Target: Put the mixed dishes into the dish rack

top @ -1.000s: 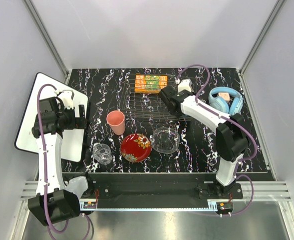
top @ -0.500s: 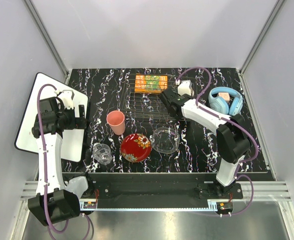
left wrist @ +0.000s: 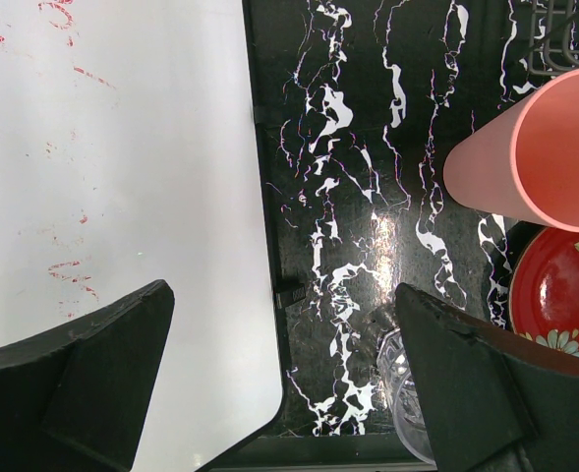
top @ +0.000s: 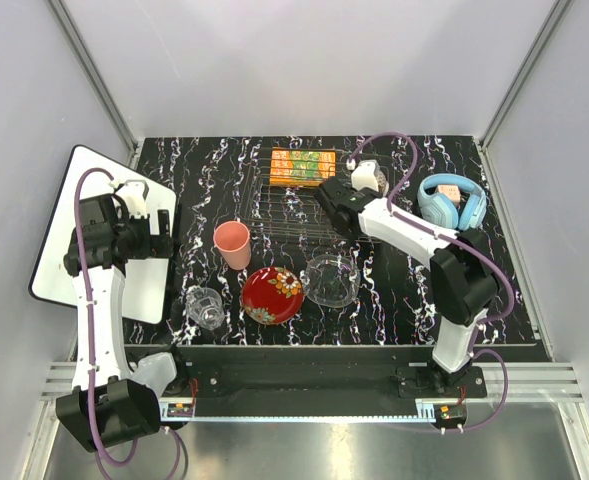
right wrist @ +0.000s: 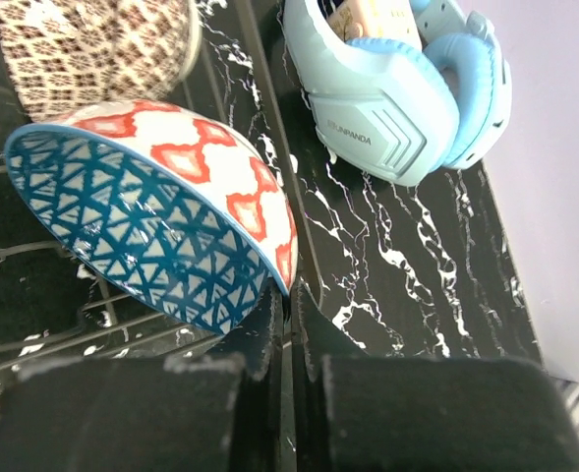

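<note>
In the right wrist view the blue patterned bowl (right wrist: 142, 236) leans tilted on the dish rack's wires (right wrist: 73, 339). My right gripper (right wrist: 289, 295) is shut, and the bowl's rim runs in between its tips. The small beige patterned bowl (right wrist: 92, 49) stands just behind. From above, the right gripper (top: 331, 195) is over the rack's (top: 284, 205) right end. On the table in front lie the pink cup (top: 232, 243), red floral bowl (top: 271, 294), clear bowl (top: 332, 279) and small glass cup (top: 204, 306). My left gripper (left wrist: 284, 295) hangs open at the white board's edge, holding nothing.
The flat white board (top: 64, 250) lies at the left. An orange-green box (top: 302, 166) sits behind the rack. Light-blue headphones (top: 452, 200) rest at the right, close to the rack's edge (right wrist: 397, 98). The pink cup (left wrist: 535, 157) and red bowl (left wrist: 559, 295) lie right of the left gripper.
The right gripper's jaws have closed from partly open. Its wrist has shifted slightly left and back over the rack. The left arm has not moved.
</note>
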Robot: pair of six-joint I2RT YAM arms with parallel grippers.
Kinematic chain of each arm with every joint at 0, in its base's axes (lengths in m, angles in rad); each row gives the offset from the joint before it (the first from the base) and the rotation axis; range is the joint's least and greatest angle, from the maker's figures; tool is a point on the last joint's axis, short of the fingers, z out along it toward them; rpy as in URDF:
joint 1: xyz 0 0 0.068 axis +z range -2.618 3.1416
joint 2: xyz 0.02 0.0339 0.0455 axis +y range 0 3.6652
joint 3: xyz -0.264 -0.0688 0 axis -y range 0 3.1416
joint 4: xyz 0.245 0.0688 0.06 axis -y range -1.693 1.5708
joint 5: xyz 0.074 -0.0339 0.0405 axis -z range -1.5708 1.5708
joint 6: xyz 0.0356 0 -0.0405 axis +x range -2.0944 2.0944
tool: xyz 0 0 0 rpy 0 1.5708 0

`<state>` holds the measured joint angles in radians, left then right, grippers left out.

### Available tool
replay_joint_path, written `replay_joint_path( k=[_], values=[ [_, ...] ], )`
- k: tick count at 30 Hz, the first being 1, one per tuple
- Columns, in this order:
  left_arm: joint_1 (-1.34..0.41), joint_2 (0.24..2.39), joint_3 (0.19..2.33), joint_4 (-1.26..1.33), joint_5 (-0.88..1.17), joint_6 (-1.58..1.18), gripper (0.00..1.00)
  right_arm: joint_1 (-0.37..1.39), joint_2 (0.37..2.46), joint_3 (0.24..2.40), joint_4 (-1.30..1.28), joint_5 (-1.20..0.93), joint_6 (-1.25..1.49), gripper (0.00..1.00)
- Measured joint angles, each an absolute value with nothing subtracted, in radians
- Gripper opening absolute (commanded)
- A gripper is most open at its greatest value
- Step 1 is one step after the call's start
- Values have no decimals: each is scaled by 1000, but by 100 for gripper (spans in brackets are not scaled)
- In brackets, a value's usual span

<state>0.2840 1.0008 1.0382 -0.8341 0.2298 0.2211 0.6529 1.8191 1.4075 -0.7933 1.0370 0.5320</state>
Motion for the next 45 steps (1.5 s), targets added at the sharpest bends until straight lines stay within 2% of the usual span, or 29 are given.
replay_joint_path(
  k=[6,8,9,11,12,13,21,26,28,34,39,45],
  values=[
    [284,1001,1038,-834,230,221,99,712,1934,1605,-1006,1061,583,1],
    [284,1001,1038,-834,230,221,99,723,1990,1686,-1071,1063,605,9],
    [284,1001,1038,-834,230,221,99,727,2018,1723,-1099,1064,617,32],
    [284,1001,1038,-834,230,221,99,733,2064,1774,-1131,1061,645,51],
    [284,1001,1038,-834,230,222,99,736,2080,1787,-1141,1055,653,65],
    [284,1001,1038,-834,229,223,99,739,2093,1791,-1150,1048,659,68],
    [284,1001,1038,-834,230,232,99,743,2095,1791,-1168,1052,670,74],
    [269,1011,1059,-863,269,223,99,743,2027,1785,-1177,999,666,77],
    [210,1029,1105,-893,270,205,99,742,1954,1756,-1159,958,655,77],
    [-119,1120,1341,-922,271,125,99,732,1697,1696,-1114,838,624,79],
    [-331,1320,1557,-942,309,45,99,693,1549,1639,-1082,783,627,79],
    [-446,1731,1816,-951,470,-82,99,591,1268,1415,-976,757,644,82]
  ],
)
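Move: The right hand has the blue bowl's rim pinched; the bowl's middle lies about 3 cm ahead, 5 cm left and 4 cm below. The patterned bowl is 8 cm ahead and 5 cm left, the headphones 3 cm ahead and 13 cm right, the glass dish 13 cm back and 13 cm left. From the left hand, the blue bowl lies some 12 cm ahead and 47 cm right, the pink cup 1 cm ahead and 16 cm right. Keeping its pinch on the blue bowl's rim, the right hand carries it about 5 cm left in the rack, opens and lets go, then rises some 14 cm, drawing back and to the right, away from the rack. The open left hand then sweeps some 30 cm right and a little forward, up and then sinking, turning clockwise, towards the blue bowl. ##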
